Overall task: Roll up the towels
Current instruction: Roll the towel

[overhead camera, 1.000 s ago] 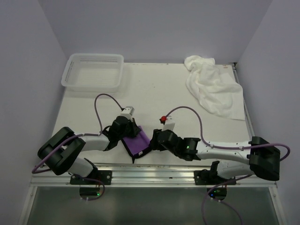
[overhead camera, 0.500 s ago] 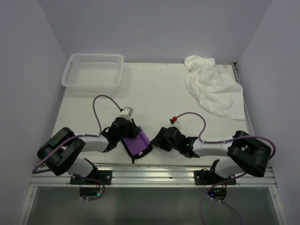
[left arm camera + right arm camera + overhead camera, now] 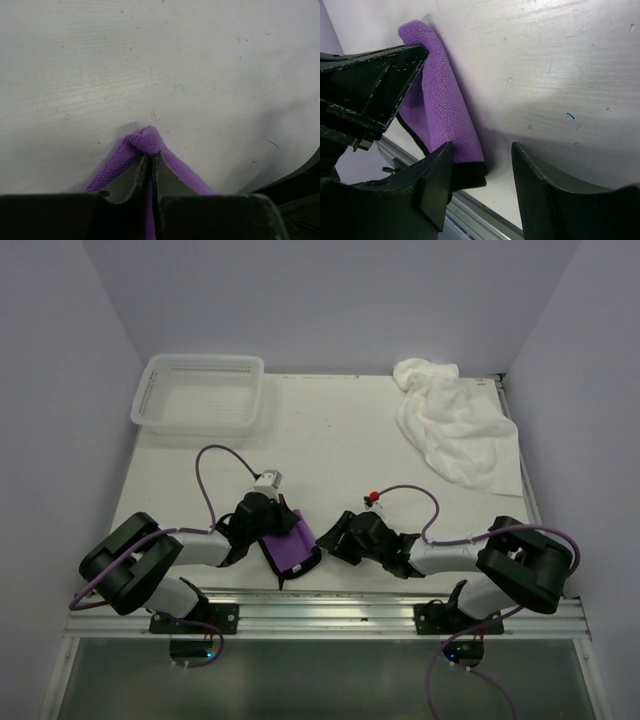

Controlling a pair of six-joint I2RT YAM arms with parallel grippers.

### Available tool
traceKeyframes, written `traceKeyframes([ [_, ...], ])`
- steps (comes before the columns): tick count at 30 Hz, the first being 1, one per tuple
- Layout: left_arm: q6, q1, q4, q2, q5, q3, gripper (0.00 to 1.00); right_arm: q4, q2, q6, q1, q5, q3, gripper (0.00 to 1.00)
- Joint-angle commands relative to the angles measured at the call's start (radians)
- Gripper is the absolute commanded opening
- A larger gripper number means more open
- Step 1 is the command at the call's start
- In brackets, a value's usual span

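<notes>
The small purple towel (image 3: pixel 294 546) with dark trim lies folded near the table's front edge, between the two arms. My left gripper (image 3: pixel 150 156) is shut on a bunched fold of that purple towel (image 3: pixel 145 139), and cloth wraps round both fingertips. My right gripper (image 3: pixel 482 150) is open just to the towel's right. Its left finger (image 3: pixel 432 185) sits against the dark-trimmed end of the purple towel (image 3: pixel 440 110), and its right finger stands over bare table. The large white towel (image 3: pixel 452 425) lies crumpled at the back right, far from both grippers.
A white mesh basket (image 3: pixel 158 410) stands at the back left. The metal rail (image 3: pixel 330 615) of the table's front edge runs just in front of the purple towel. The table's right edge passes beside the white towel.
The right arm has folded back, its elbow swinging in from the far right, while its gripper stays at the purple towel's right edge. The left gripper holds its grip, nearly still.
</notes>
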Motion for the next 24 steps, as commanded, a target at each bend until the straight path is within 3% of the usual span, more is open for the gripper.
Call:
traceKeyframes([
  [1, -0.002, -0.011, -0.026, 0.001, -0.027, -0.026, 0.00, 0.074, 0.024, 0.058, -0.002, -0.019, -0.012, 0.54],
  [17, -0.005, -0.018, -0.024, 0.001, -0.044, -0.030, 0.00, 0.205, 0.124, 0.095, -0.001, -0.088, 0.011, 0.52],
  [24, -0.003, -0.020, -0.033, 0.000, -0.048, -0.029, 0.00, 0.186, 0.138, 0.065, 0.001, -0.103, 0.019, 0.24],
])
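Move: About 2 cm to the right hand's left, 1 cm back and 2 cm below lies the near right corner of the folded purple towel, black-edged. The towel's white label is some 6 cm left and 5 cm back of that hand, and the black loop about 10 cm left and 9 cm back, both on the table. From the left hand, shut on the towel's far corner, the near right corner lies roughly 8 cm back and 5 cm right, slightly lower. Sliding left about 2 cm with half-open fingers, the right hand brings them astride the towel's near right corner, tipping a few degrees on the way. It then sinks just under 1 cm and closes to roughly a quarter open, pinching the cloth by the black edging. The left hand stays still and keeps its grip on the far corner. ##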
